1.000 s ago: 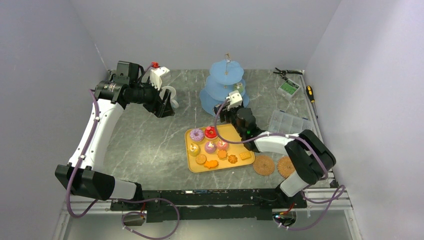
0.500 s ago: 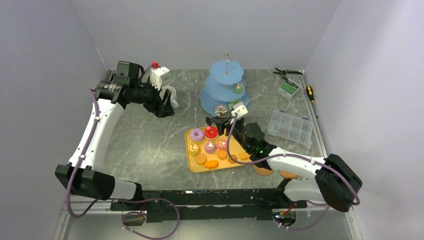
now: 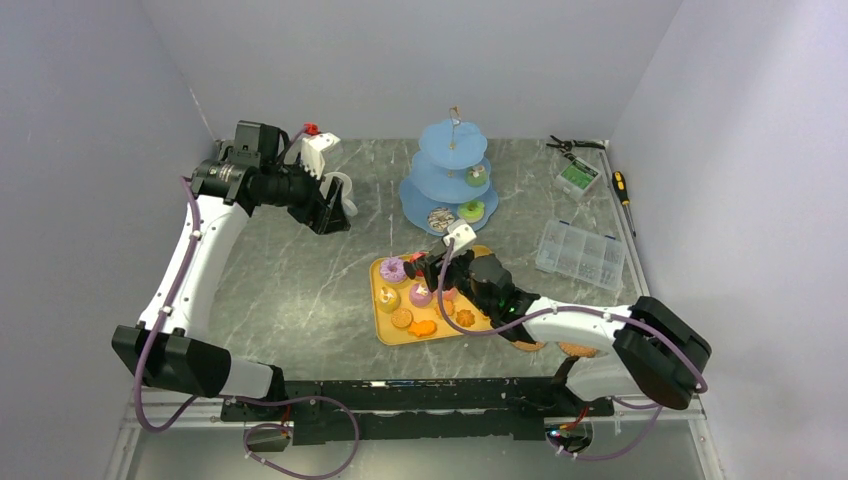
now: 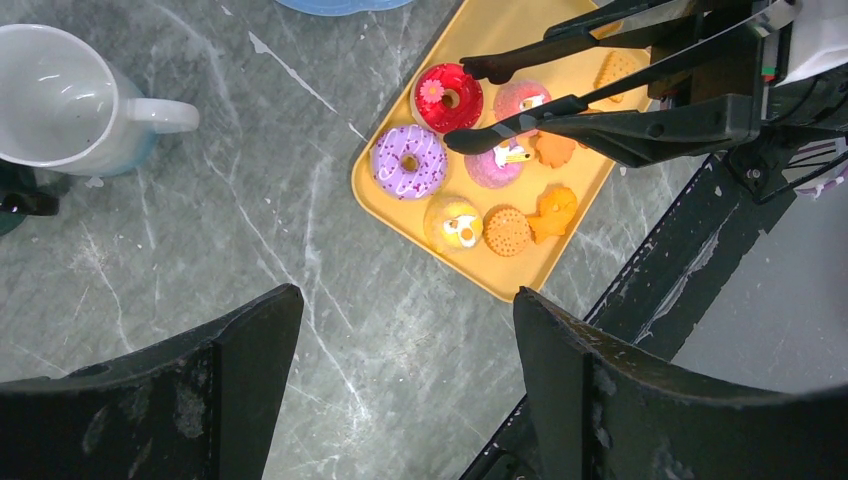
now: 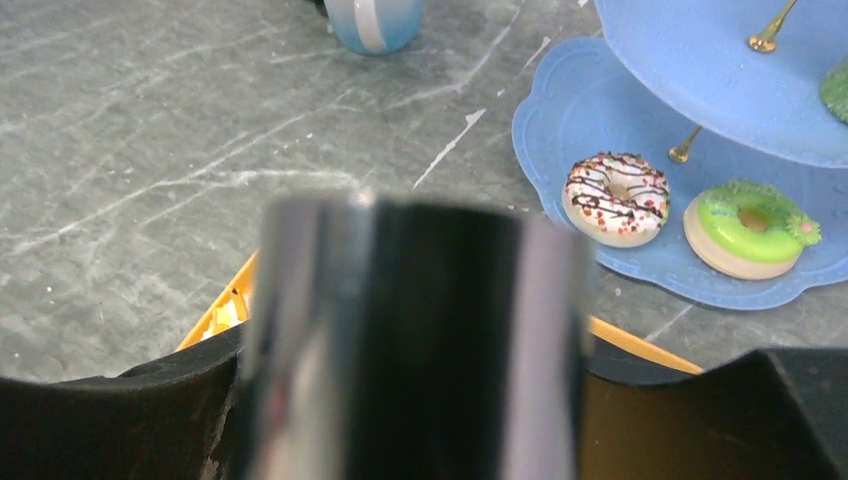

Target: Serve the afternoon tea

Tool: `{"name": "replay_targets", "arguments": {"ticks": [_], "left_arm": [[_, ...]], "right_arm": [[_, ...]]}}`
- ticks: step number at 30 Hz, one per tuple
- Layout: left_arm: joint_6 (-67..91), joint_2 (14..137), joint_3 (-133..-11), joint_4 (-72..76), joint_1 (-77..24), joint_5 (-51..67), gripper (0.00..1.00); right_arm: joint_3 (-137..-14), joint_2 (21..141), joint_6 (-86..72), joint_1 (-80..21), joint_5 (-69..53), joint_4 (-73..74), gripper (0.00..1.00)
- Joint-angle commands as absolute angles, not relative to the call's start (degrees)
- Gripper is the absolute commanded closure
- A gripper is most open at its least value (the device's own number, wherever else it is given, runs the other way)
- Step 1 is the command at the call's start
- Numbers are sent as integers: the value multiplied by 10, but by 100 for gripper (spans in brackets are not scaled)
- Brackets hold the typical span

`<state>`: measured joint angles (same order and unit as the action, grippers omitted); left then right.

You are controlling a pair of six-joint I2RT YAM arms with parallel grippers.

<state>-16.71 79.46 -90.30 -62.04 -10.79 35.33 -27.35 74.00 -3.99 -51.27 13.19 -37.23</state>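
Note:
The light-blue stand [image 3: 452, 160] carries a chocolate-striped white doughnut [image 5: 615, 197] and a green doughnut [image 5: 750, 225] on its lowest tier; another green piece [image 3: 476, 175] sits one tier up. Red [image 4: 447, 97] and purple [image 4: 408, 161] doughnuts, cupcakes and orange biscuits [image 4: 508, 230] lie on the yellow tray [image 4: 365, 187]. My right gripper [image 5: 420, 400] holds the black tongs [image 4: 560, 75], whose spread tips hover beside the red doughnut. My left gripper [image 4: 405, 300] is open and empty, high over bare table near the white mug [image 4: 60, 95]. The dark green mug is hidden.
Two woven coasters [image 3: 527, 330] lie right of the tray, partly under the right arm. A clear compartment box [image 3: 580, 255], a small green box [image 3: 577, 177], pliers [image 3: 572, 145] and a screwdriver [image 3: 622, 187] sit at the back right. Walls close in on three sides.
My right arm has drawn back from the stand's lowest tier and swung the tongs left over the tray. The green doughnut now shows on that tier. The left arm has not moved.

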Motion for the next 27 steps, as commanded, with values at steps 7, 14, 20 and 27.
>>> {"name": "replay_targets", "arguments": {"ticks": [7, 14, 20, 27], "left_arm": [[-162, 790, -924, -622, -105, 372, 17], [-163, 788, -920, -621, -105, 372, 17], [-160, 789, -919, -619, -105, 375, 17], [-156, 789, -921, -618, -105, 379, 17]], "right_arm": [[-277, 690, -41, -523, 128, -354, 36], [-238, 604, -56, -531, 169, -291, 36], [-211, 546, -63, -531, 203, -229, 37], [-205, 546, -63, -531, 213, -219, 37]]}}
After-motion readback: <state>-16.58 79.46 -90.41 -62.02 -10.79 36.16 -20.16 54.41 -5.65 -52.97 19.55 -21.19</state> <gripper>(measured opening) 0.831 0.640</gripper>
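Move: About 3 cm ahead of the tongs-holding right hand, 1 cm to its left and some 12 cm below lies the pink cake on the tray. From that hand, the red donut sits roughly 9 cm ahead and 6 cm left, the magenta cake 1 cm ahead and 6 cm left, the flower biscuit 3 cm back and straight below, all about as low. From the idle left hand the pink cake is some 27 cm right, level fore and aft, 25 cm lower. Carrying the still-held tongs away from the red donut, the right hand lifts a couple of centimetres while easing back, then swings right and sinks to about its starting height, about 5.5 cm right and 3.5 cm back in all. That brings the tips towards the pink cake, with the wrist turning some 5 degrees clockwise and the grip unchanged. ##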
